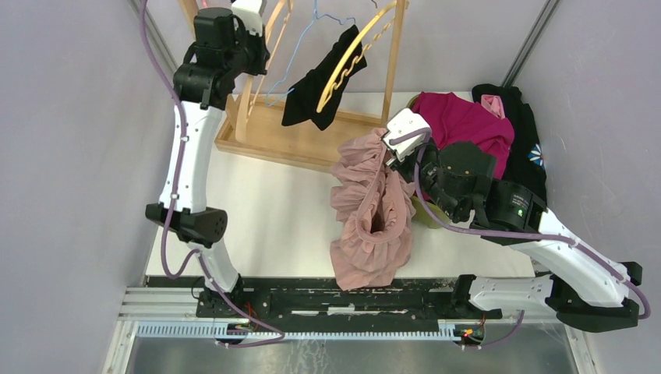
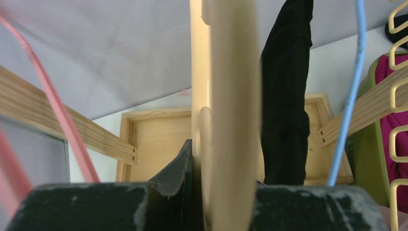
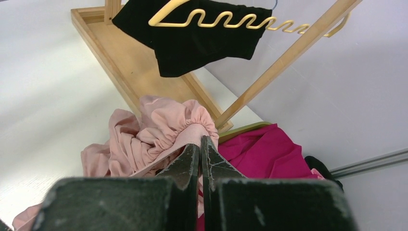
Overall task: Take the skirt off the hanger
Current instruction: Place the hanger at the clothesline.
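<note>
The pink ruffled skirt point(image 1: 372, 212) hangs from my right gripper, its lower part lying heaped on the white table. My right gripper point(image 1: 389, 158) is shut on its gathered waistband; in the right wrist view the waistband point(image 3: 192, 126) folds over the closed fingertips of that gripper point(image 3: 201, 143). My left gripper point(image 1: 251, 17) is up at the rack, shut on a pale yellow plastic hanger point(image 1: 274, 35). In the left wrist view the hanger's bar point(image 2: 231, 120) fills the space between the jaws of the gripper point(image 2: 211, 156), with one finger point(image 2: 179, 166) against it and the other hidden behind it.
A wooden rack with a tray base point(image 1: 269, 140) stands at the back. A black garment point(image 1: 316, 86) on a blue wire hanger, an empty yellow wavy hanger point(image 1: 351, 54) and a pink hanger hang on it. Magenta point(image 1: 460, 121) and black point(image 1: 524, 132) clothes lie piled at the right.
</note>
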### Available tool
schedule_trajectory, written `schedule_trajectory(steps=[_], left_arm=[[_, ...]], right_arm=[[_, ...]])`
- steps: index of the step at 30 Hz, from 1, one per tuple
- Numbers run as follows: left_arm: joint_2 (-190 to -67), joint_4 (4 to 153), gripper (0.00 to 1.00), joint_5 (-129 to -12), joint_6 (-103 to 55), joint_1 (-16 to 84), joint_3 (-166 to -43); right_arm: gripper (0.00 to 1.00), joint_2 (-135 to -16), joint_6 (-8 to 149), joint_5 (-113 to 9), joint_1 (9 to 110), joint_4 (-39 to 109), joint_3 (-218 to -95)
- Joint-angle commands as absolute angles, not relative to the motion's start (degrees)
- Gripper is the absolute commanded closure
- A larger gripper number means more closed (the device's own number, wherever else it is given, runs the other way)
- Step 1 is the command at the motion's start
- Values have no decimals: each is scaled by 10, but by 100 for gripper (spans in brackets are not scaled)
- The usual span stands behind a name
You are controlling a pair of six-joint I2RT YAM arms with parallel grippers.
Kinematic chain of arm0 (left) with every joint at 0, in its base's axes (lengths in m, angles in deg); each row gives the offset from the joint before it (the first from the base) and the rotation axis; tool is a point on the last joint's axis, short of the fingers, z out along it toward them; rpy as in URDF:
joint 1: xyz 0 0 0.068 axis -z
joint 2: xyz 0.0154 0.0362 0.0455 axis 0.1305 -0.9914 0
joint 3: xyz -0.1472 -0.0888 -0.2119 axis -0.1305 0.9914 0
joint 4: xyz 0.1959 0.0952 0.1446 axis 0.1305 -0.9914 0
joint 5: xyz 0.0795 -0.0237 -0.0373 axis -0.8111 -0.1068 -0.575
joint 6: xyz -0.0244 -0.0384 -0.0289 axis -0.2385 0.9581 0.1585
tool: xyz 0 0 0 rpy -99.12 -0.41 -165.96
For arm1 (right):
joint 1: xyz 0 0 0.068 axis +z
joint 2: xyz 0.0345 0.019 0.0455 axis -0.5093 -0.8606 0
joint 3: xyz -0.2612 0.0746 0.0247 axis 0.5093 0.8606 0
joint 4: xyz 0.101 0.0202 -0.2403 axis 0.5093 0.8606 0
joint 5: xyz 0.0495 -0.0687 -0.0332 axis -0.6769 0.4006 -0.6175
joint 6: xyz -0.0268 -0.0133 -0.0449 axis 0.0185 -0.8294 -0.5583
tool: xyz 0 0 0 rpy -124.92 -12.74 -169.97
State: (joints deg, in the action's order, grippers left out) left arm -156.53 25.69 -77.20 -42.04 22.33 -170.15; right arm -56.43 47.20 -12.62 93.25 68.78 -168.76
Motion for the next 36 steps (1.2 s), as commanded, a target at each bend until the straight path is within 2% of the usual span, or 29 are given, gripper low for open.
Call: schedule_trajectory(steps=[1, 8, 16, 29, 36], left_arm=[[-1567, 330, 97, -720, -398, 220, -1754], [-1580, 389, 97, -689, -391, 209, -1754], [-1651, 446, 97, -635, -342, 187, -1800], [-1675, 512, 97, -622, -311, 186, -1806], [-1681, 545, 97, -627, -304, 186, -1806]], right_arm=[[99, -550, 444, -98, 936, 613, -1698], [99, -552, 421, -83, 936, 582, -1683], [99, -534, 405, -72, 936, 555, -1672], [99, -515, 373, -57, 935, 521, -1653], [99, -525, 293, 43, 935, 460, -1680]])
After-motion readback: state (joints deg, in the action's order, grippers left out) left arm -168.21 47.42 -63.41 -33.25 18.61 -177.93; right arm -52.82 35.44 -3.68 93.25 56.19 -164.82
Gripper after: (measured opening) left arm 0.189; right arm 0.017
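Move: The left hand holds the bare hanger. The clothesline's rod crosses about 9 cm ahead of it and 11 cm above; its nearest spot is some 3 cm to the right. The blue hanger is roughly 10 cm right and 4 cm farther out, and the black cloth 14 cm right, 8 cm ahead and 8 cm down. The basket lies about 15 cm ahead of the right hand, 18 cm to its right and 28 cm below. Keeping its grip on the hanger, the left hand works forward to the rod, some 7 cm out with about 3 cm of rightward drift, rising, dipping a little and rising again to end 4–5 cm higher, while its fingers tip up about 15 degrees, its left side rolls down as much, and it turns slightly clockwise. The right hand, still shut on the pink skirt's waistband, lifts nearly 4 cm and shifts about as far right, tipping up roughly 10 degrees. ##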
